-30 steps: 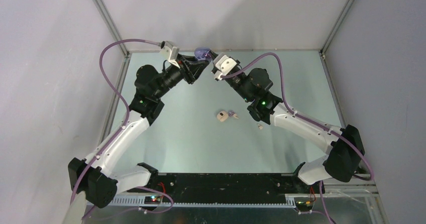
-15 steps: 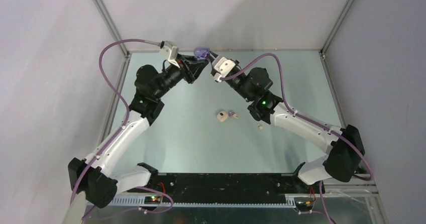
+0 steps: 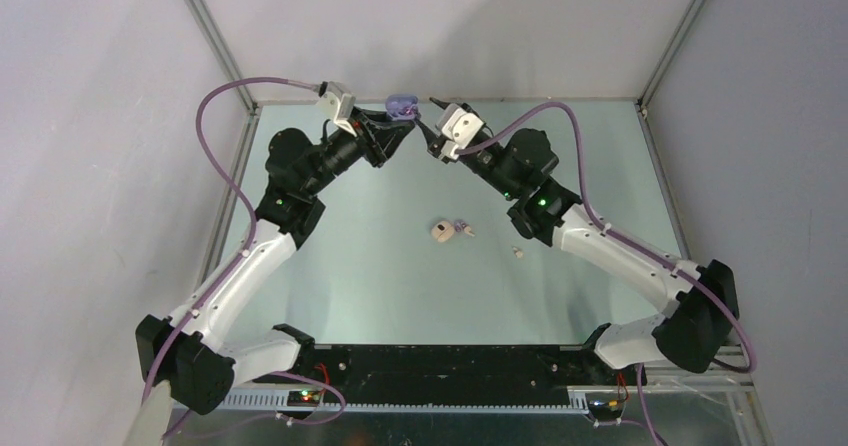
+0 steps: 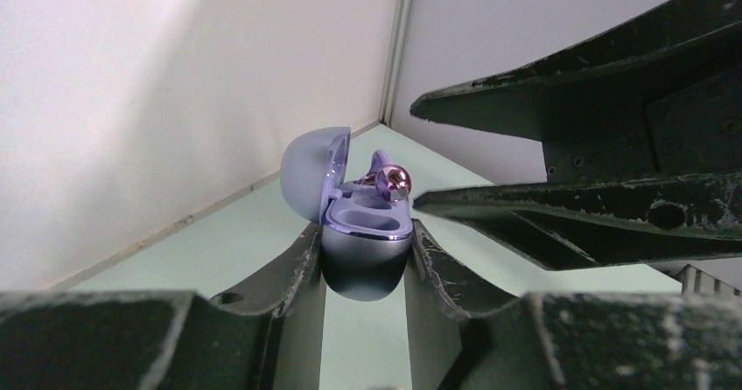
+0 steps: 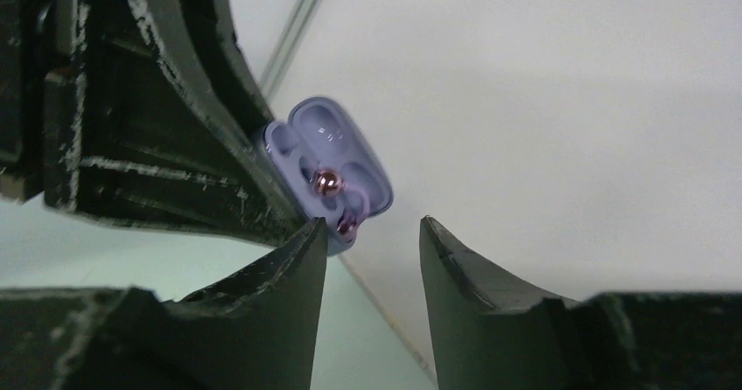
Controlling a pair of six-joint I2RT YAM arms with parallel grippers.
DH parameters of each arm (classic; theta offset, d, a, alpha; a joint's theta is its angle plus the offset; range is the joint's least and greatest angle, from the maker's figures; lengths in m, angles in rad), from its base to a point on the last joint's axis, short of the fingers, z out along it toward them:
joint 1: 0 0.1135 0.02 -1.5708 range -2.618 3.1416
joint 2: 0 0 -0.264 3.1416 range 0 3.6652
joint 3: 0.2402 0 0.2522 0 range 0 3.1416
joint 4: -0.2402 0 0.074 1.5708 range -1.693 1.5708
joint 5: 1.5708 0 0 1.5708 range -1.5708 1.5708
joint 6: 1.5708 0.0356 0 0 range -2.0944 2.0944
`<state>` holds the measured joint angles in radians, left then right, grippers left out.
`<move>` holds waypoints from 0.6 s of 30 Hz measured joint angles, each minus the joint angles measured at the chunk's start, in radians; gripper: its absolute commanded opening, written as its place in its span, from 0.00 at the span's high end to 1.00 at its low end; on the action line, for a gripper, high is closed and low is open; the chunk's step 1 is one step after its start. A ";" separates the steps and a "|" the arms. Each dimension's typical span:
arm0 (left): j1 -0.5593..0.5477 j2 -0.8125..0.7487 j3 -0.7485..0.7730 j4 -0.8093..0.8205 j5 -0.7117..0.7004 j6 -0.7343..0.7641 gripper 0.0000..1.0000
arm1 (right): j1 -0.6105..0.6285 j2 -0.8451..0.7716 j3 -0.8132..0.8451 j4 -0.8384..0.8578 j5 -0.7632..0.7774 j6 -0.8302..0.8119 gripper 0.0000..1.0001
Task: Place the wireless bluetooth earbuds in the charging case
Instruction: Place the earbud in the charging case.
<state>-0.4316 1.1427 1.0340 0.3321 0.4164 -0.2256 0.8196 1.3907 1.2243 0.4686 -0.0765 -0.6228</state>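
My left gripper (image 3: 404, 116) is shut on the lavender charging case (image 3: 402, 102) and holds it up near the back wall. In the left wrist view the case (image 4: 363, 259) sits between the fingers with its lid (image 4: 308, 173) open, and a lavender earbud (image 4: 391, 179) with a shiny pink tip rests in it. My right gripper (image 3: 431, 119) is open and empty just right of the case. In the right wrist view (image 5: 372, 231) its left fingertip is beside the case (image 5: 350, 164), where two pink tips show. A whitish bud (image 3: 441, 231) and a lavender bud (image 3: 462, 229) lie on the table.
A small white piece (image 3: 518, 253) lies on the green table (image 3: 380, 266) beside the right arm. The back wall and the left corner post (image 4: 395, 49) stand close behind the case. Both arms reach far from their bases.
The right arm has shifted right and drawn back a little from the case. The left gripper has kept the case in the same place.
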 measured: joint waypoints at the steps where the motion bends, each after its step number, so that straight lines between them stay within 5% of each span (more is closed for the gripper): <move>1: 0.003 0.000 0.000 0.002 0.009 0.003 1.00 | -0.007 -0.011 0.000 -0.021 -0.021 0.013 0.46; 9: 0.012 0.000 -0.008 0.051 0.120 0.056 1.00 | -0.065 -0.053 0.019 -0.233 -0.146 0.224 0.27; 18: 0.019 -0.018 -0.040 0.013 0.217 0.229 1.00 | -0.154 0.032 0.244 -0.483 -0.346 0.594 0.03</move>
<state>-0.4126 1.1252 0.9939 0.3450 0.6331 0.0036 0.6651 1.4231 1.4681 -0.0139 -0.4221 -0.0284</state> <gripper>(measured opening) 0.357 0.939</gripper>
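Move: The open charging case, with one earbud lying askew on its wells, is held between the left fingertips, its middle about 1 cm above that hand's point. From the right hand, the case lies about 3 cm left, level fore and aft, and 2 cm below; the earbud is roughly 2 cm left and 1 cm below. On the table some 42 cm below the right hand, the beige case is about 7 cm back and 3 cm right, the second earbud 6 cm back and 6 cm right. The case with its loose earbud stays gripped in the left hand, which draws it back about 2 cm and a little down, tilting its fingers upward. The right fingers spread from half to nearly fully open as that hand sinks some 3 cm, edging back, then rises about 1 cm, its wrist tipping down nearly 40 degrees and turning counter-clockwise to bring the jaws to either side of the case. ##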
